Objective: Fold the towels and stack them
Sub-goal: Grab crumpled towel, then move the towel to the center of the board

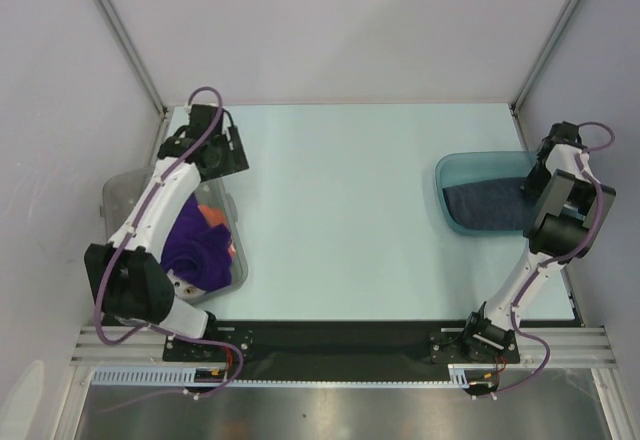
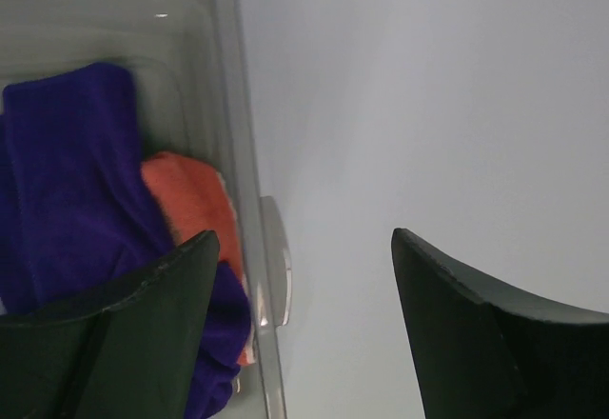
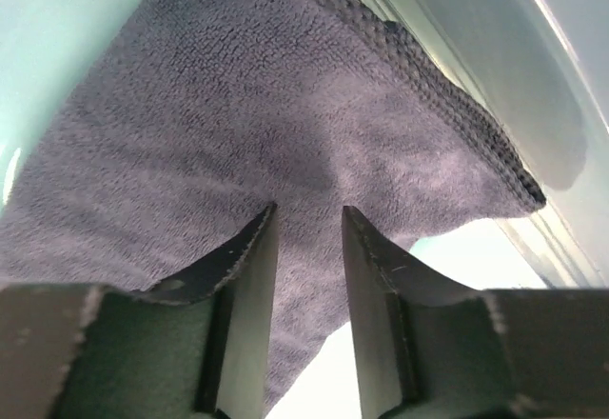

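A purple towel [image 1: 193, 250] and an orange towel [image 1: 216, 218] lie bunched in the clear plastic bin [image 1: 118, 192] on the left. My left gripper [image 1: 225, 155] hangs over the bin's far end. In the left wrist view the left gripper [image 2: 303, 238] is open wide with nothing in it. It straddles the bin wall [image 2: 238, 152], with the purple towel [image 2: 67, 181] and orange towel [image 2: 190, 200] to its left. A dark navy-grey towel [image 1: 485, 208] lies flat in the teal tray [image 1: 460, 168]. My right gripper [image 1: 538, 178] hovers just above that dark towel [image 3: 238, 105]; the right gripper [image 3: 309, 211] is open by a narrow gap and holds nothing.
The pale table surface [image 1: 340, 210] spreads between bin and tray. White walls with metal corner posts [image 1: 120, 35] close in the back and sides. The arms' bases sit on the black strip [image 1: 330, 338] at the near edge.
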{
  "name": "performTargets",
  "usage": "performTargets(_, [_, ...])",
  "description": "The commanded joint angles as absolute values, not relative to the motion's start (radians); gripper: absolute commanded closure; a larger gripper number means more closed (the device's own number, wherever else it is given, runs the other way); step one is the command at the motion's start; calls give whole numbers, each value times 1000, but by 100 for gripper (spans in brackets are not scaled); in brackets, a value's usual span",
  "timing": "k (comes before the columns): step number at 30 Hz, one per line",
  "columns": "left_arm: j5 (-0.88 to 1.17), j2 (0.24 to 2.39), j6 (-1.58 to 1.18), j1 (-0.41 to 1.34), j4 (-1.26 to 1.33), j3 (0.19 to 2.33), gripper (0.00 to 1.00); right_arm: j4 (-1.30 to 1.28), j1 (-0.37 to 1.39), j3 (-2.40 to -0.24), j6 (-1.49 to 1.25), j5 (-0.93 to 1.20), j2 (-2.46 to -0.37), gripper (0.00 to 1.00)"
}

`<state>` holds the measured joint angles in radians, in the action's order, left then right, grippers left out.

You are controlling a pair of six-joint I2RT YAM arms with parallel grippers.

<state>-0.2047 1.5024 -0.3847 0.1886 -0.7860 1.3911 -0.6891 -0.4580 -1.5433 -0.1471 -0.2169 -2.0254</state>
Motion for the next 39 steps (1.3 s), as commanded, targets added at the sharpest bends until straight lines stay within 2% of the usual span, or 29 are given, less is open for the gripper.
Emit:
performTargets(1, [-252,1373,-494,111,-765,1339,20,-698,-430,-1577,-192,-189,-1927,59])
performTargets(2, [-261,1361,-524,68,-764,1303,20,-696,-411,-1575,-198,-184,-1863,57])
performTargets(6, [-340,1302,-621,-27,-787,1198,20,-695,-304,-1554,-215,-134,-1723,29])
performTargets(8, [-379,1289,-688,-55,-842,1155,20,-695,-263,-1555,-222,-109,-1665,19])
performTargets(9, [-462,1290,-722,-57,-873,1147,21,-696,-238,-1552,-218,-110,-1646,14])
performTargets(15, [-574,1376,-1015,-57,-1227,1143,27,-673,-68,-1516,-198,-132,-1600,12])
performTargets(19, [-445,1370,-999,-57,-1130,1025,34,-661,-15,-1497,-187,-137,-1615,12])
performTargets(20, [-398,1365,-997,-55,-1103,1000,40,-664,-6,-1497,-183,-140,-1621,12])
performTargets(24, [-376,1387,-976,-55,-1032,965,89,-670,-3,-1499,-164,-149,-1628,12])
performTargets(26, [-399,1405,-945,-57,-1072,1047,100,-658,21,-1487,-146,-138,-1615,12])
performTargets(33, [-491,1384,-780,-8,-1194,1564,100,-698,8,-1529,-150,-150,-1609,11])
performTargets(34, [-441,1379,-738,47,-1130,1666,100,-698,8,-1535,-150,-146,-1603,11])
performTargets(36, [-291,1342,-574,78,-1015,1727,100,-695,14,-1537,-155,-118,-1577,11])
performTargets(37, [-45,1321,-510,93,-848,1723,100,-693,18,-1537,-159,-114,-1568,10])
performTargets(39, [137,1263,-525,124,-683,1688,99,-689,26,-1536,-164,-88,-1540,10])
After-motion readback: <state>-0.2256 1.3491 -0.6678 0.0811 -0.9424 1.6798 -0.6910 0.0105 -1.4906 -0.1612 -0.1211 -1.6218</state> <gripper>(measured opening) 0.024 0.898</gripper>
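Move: The crumpled purple towel lies in the clear bin about 17 cm back, 10 cm left and 12 cm below my left hand. The orange cloth peeks out some 14 cm back, 4 left; the patterned white towel lies about 26 back, 11 left. From my right hand the purple towel is roughly 83 cm left and 17 back; the folded grey towel's middle is about 10 left, 3 back, slightly below. With my left hand open I swing left and back over the bin, then sink towards the purple towel while turning some 45 degrees counter-clockwise. I pinch it, then lift forward and up about 25 cm, turning partly back. Meanwhile my right hand leaves the folded grey towel, rising and sweeping about 20 cm left, opening wide, then waits. ##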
